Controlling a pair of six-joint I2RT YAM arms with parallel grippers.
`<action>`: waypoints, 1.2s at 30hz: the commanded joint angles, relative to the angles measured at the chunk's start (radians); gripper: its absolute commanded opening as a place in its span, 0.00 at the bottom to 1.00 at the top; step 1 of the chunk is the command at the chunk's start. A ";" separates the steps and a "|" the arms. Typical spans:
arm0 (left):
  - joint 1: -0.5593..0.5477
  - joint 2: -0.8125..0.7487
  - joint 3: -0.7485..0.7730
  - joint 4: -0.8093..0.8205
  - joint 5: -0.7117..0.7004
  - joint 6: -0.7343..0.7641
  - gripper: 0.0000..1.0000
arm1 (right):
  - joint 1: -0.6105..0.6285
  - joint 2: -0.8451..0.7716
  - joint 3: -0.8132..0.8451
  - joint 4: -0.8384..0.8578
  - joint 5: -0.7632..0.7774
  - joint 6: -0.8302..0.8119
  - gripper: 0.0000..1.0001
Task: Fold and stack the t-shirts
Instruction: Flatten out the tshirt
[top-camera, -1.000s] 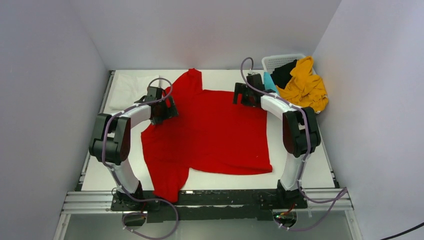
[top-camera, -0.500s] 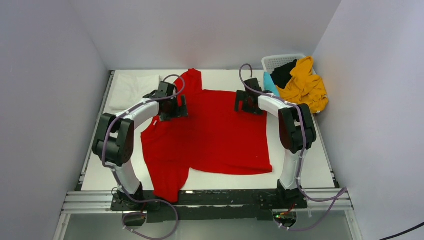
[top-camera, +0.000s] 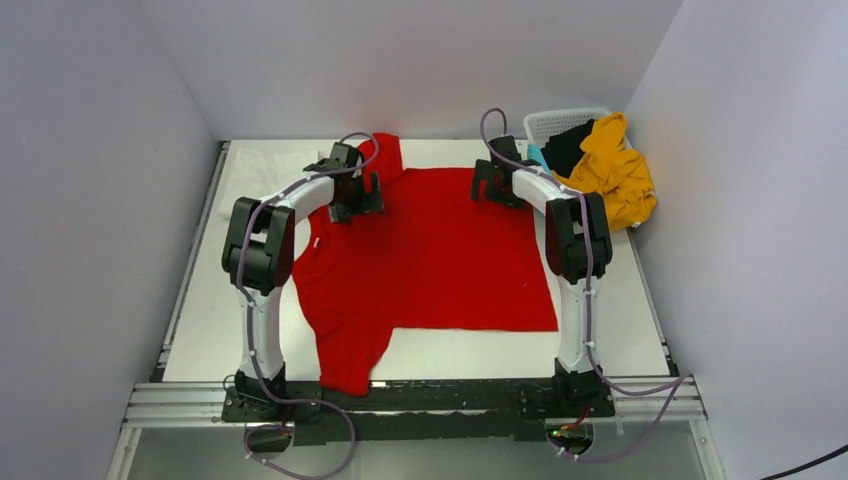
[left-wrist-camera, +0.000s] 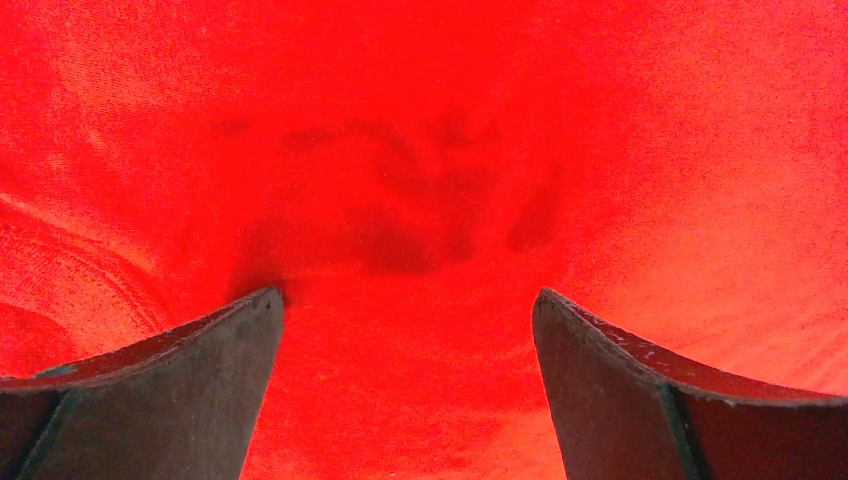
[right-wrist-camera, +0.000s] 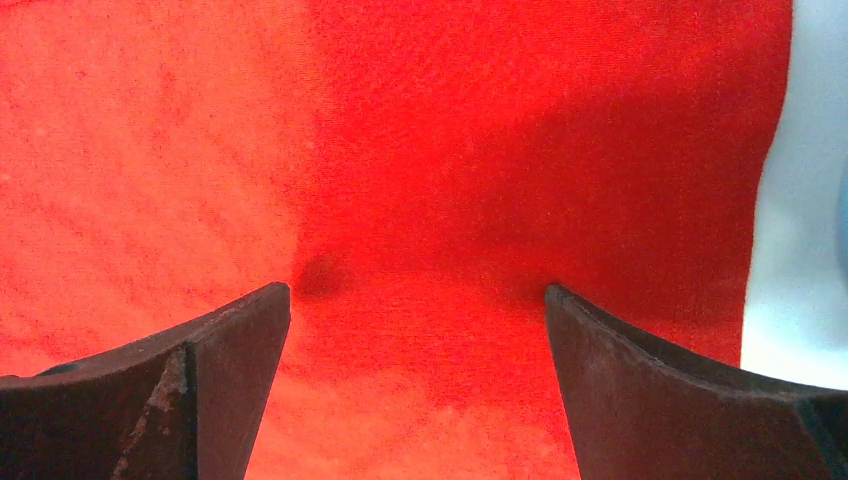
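The bright red t-shirt (top-camera: 430, 260) lies spread flat across the middle of the table, one sleeve hanging toward the near edge at the left. My left gripper (top-camera: 358, 196) is open, its fingers down on the shirt's far left part near the collar. In the left wrist view the gripper (left-wrist-camera: 405, 295) has wrinkled red cloth (left-wrist-camera: 420, 150) between its wide-apart jaws. My right gripper (top-camera: 492, 186) is open on the shirt's far right corner. In the right wrist view the gripper (right-wrist-camera: 418, 290) rests on red cloth (right-wrist-camera: 200, 150) near the shirt's edge. A folded white t-shirt (top-camera: 255, 172) lies at the back left.
A white lattice basket (top-camera: 560, 120) stands at the back right with mustard-yellow (top-camera: 612, 175), black (top-camera: 567, 146) and teal (top-camera: 538, 160) shirts spilling from it. Bare white table (top-camera: 600, 340) shows right of the red shirt. Walls close in on three sides.
Both grippers moved toward the far edge on the red shirt. The shirt slid with them and flattened; its near hem now lies straight and farther right.
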 joint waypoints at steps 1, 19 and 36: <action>0.025 0.115 0.087 -0.016 0.040 -0.007 0.99 | -0.034 0.109 0.096 -0.024 -0.038 -0.033 1.00; -0.030 -0.280 -0.143 0.001 0.022 0.024 1.00 | 0.084 -0.268 -0.115 0.027 -0.104 -0.082 1.00; -0.290 -1.238 -1.046 -0.280 -0.068 -0.429 0.96 | 0.729 -0.478 -0.559 0.221 -0.331 0.262 0.66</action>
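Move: The red t-shirt's near sleeve lies about 38 cm back from the left hand and some 2 cm to its right; the folded white cloth is about 22 cm to that hand's left and 5 cm ahead. From the right hand the sleeve is roughly 43 cm back and 39 cm left, the shirt's near hem about 35 cm back and 7 cm left. Everything lies just below hand height. Both hands push the shirt 5 cm forward, then lift back towards its near sleeve, right veering left, closing partly. ##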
